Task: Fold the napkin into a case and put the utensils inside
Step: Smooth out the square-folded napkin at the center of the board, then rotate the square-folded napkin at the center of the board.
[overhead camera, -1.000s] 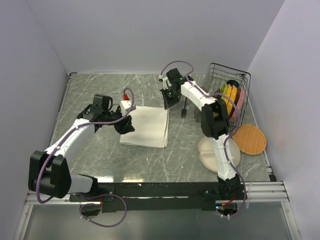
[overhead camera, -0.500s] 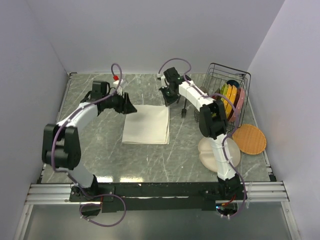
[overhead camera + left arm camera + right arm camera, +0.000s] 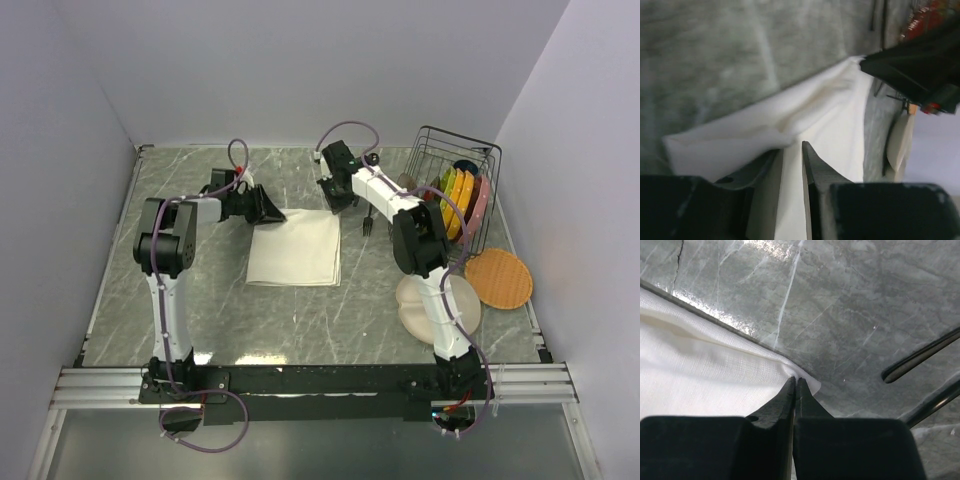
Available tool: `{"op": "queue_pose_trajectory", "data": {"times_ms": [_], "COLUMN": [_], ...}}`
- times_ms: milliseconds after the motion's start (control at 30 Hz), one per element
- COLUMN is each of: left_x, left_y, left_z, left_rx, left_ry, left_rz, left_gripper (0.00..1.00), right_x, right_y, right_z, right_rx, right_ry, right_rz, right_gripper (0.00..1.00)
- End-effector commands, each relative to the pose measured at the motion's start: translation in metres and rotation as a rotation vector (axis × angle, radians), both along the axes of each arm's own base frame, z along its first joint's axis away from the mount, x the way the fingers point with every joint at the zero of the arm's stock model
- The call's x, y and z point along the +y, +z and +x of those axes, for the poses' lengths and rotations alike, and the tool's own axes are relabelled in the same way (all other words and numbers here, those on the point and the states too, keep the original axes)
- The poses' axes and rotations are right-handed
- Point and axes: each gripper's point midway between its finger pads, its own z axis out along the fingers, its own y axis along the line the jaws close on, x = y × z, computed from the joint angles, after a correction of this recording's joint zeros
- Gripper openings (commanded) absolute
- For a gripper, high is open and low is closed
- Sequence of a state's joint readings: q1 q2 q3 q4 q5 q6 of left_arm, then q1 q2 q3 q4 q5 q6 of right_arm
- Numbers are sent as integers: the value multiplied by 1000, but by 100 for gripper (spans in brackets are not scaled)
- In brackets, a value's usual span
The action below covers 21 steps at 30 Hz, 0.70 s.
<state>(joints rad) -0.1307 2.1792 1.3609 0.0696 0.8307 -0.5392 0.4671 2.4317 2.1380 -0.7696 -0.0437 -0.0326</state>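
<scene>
The cream-white napkin (image 3: 296, 248) lies folded into a rough square on the marble table. My right gripper (image 3: 338, 200) is shut on its back right corner, and in the right wrist view the jaws (image 3: 796, 382) pinch the cloth tip. My left gripper (image 3: 270, 211) is at the back left corner. Its jaws (image 3: 791, 149) stand a narrow gap apart, and a cloth layer (image 3: 790, 115) rides over the left finger. A dark fork (image 3: 368, 222) lies just right of the napkin. Two dark utensil handles (image 3: 920, 357) show in the right wrist view.
A wire dish rack (image 3: 455, 190) with colourful plates stands at the back right. A round beige divided plate (image 3: 440, 305) and an orange plate (image 3: 500, 278) lie at the right, near the right arm's base. Grey walls enclose the table.
My left arm has swung from the napkin's left side to its back left corner, and its jaws have narrowed. The right gripper has stayed shut at the back right corner.
</scene>
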Motion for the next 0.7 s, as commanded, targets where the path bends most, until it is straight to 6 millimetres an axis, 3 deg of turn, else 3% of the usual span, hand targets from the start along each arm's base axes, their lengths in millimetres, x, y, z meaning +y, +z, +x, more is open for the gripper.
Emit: {"op": "queue_pose_trajectory", "data": {"times_ms": [0,67,200,233,300,333,367,433,467,533,667], "left_x": [22,35,60,65,86,92,104,111,119,124,128], "left_y": [-26,-37,-29,-25,-10,-1,20,40,56,56,51], "left_z": [26,24,29,30,30,28,30,13,5,-26,-91], "left_rx": [101,131,99,85,20,-9,-97,-124,-186,-152,-138], "left_ry": [125,128,107,93,65,43,19,-28,-54,-110,-234], "left_rz": [30,54,106,114,166,171,203,209,255,308,382], "left_gripper": [28,32,38,39,45,48,54,58,59,58,57], "right_x": [-2,-1,12,20,31,31,43,45,52,51,53], "right_y": [-9,-10,-10,-14,-3,-11,1,-3,7,9,41], "right_z": [-4,-12,-36,-53,-70,-86,-99,-123,-132,-147,-163], "right_rx": [19,43,107,156,179,219,229,290,299,352,396], "right_ry": [-12,3,56,85,111,116,156,131,144,127,130], "right_rz": [-24,-17,36,64,110,118,162,184,218,252,354], "right_gripper": [0,0,0,0,0,0,0,0,0,0,0]}}
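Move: The right fingers are already shut on the napkin's far right corner; its middle lies about 11 cm back and 12 cm to the left of them, a centimetre or so lower. To the right of this hand, the fork lies some 10 cm off and nearly level with it, the spoon 9 cm off and 8 cm farther out. From the left hand, on the far edge, the napkin's middle is roughly 9 cm back, 4 cm right and 3 cm down. With its fingers kept shut on the corner, the right hand eases down about a centimetre and then drags the napkin back towards the robot, slowly first and then fast, some 15 cm in all and 5 cm to the left, the fingers tipping about 20 degrees steeper as they go. The left hand dips a little onto the far edge, slides forward and left, then comes free, opening wider as it swings about 13 cm left and finally up and back, away from the cloth. ##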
